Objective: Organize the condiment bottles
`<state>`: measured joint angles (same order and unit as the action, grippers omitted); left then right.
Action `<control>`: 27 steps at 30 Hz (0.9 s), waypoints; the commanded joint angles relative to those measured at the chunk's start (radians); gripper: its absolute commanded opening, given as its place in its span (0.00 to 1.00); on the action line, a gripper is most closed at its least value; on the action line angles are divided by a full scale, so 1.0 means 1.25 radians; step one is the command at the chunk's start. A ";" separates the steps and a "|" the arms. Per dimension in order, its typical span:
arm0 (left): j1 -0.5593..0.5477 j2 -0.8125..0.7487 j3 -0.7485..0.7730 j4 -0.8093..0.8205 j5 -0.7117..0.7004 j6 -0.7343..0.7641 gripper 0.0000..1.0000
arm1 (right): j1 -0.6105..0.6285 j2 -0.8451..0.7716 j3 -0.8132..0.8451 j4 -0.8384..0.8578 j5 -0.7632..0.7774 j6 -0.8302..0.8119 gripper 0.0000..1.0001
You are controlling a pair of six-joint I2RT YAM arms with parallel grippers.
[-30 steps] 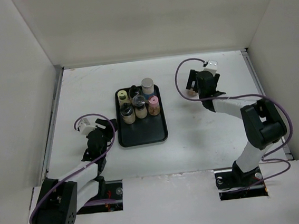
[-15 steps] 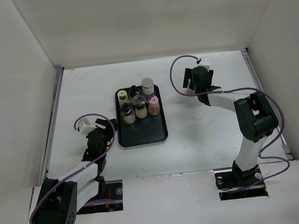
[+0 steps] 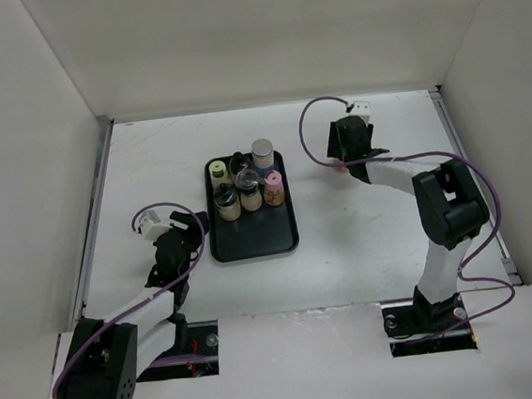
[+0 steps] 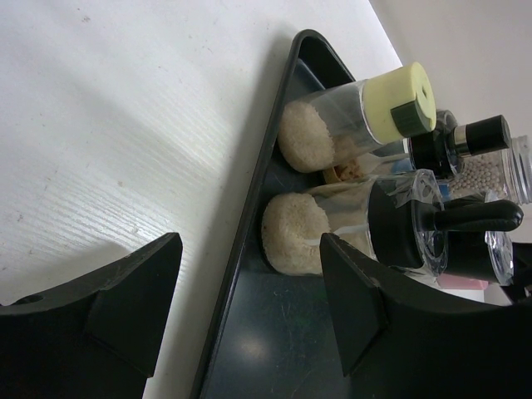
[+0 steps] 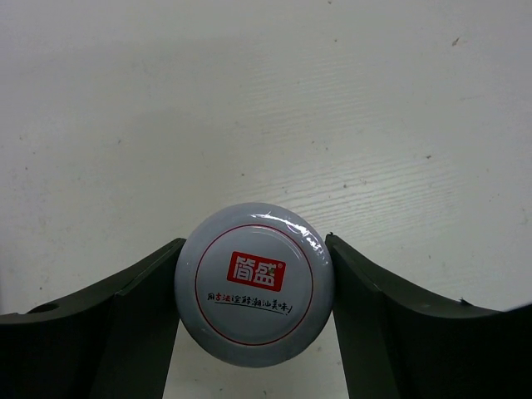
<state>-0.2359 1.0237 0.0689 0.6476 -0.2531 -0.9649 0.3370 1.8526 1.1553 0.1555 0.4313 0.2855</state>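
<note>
Several condiment bottles point(image 3: 246, 183) stand clustered at the back of a black tray point(image 3: 254, 236). Close up I see a cream-capped bottle point(image 4: 399, 100) and a black-capped one point(image 4: 391, 224), both with pale powder. My left gripper point(image 3: 190, 229) sits low at the tray's left rim point(image 4: 241, 274), open point(image 4: 249, 307), holding nothing. At the back right, one more bottle with a grey-white printed cap point(image 5: 254, 284) stands on the table. My right gripper point(image 5: 254, 291) is over it from above, both fingers point(image 5: 141, 324) touching the cap's sides; from overhead the right gripper point(image 3: 344, 157) hides nearly all of it.
White walls close in the table on the left, back and right. The front half of the tray floor point(image 4: 274, 357) is bare. A purple cable point(image 3: 311, 129) loops beside the right wrist.
The right arm has reached a little farther back and left, and its jaws have closed in from wide open onto the grey-white cap. The left arm has not moved.
</note>
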 commanded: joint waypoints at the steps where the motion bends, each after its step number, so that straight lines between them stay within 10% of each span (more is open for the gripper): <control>1: 0.000 -0.014 0.021 0.037 -0.002 0.010 0.66 | 0.021 -0.061 -0.005 0.014 0.030 0.016 0.48; 15: 0.004 -0.032 0.014 0.033 -0.005 0.007 0.66 | 0.348 -0.395 -0.211 0.034 0.062 0.055 0.46; 27: 0.024 -0.049 0.010 0.015 -0.018 0.011 0.66 | 0.618 -0.114 0.006 0.096 0.048 0.028 0.47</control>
<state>-0.2161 0.9867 0.0689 0.6422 -0.2584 -0.9646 1.0824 1.6825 1.0309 0.1265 0.4648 0.3553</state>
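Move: Some 22 cm back and 28 cm to the left of the right hand, and about 5 cm lower, is the free near part of the black tray, where the already gripped white-lid bottle is going. Beyond that spot stand the pink-lid jar (9 cm back, 20 cm left of the hand), the clear-lid jar (8 back, 27 left) and the black-lid jar (10 back, 34 left). From the left hand the free spot is about 14 cm right and 2 cm back. Keeping its grip on the white-lid bottle's cap, the right hand lifts it off the table and sweeps it some 27 cm left and 22 cm back to the tray's free near part, passing the near side of the pink-lid jar. It arcs up about 9 cm, then sinks nearly 7 cm over the tray, turning about 40 degrees counter-clockwise on the way. ##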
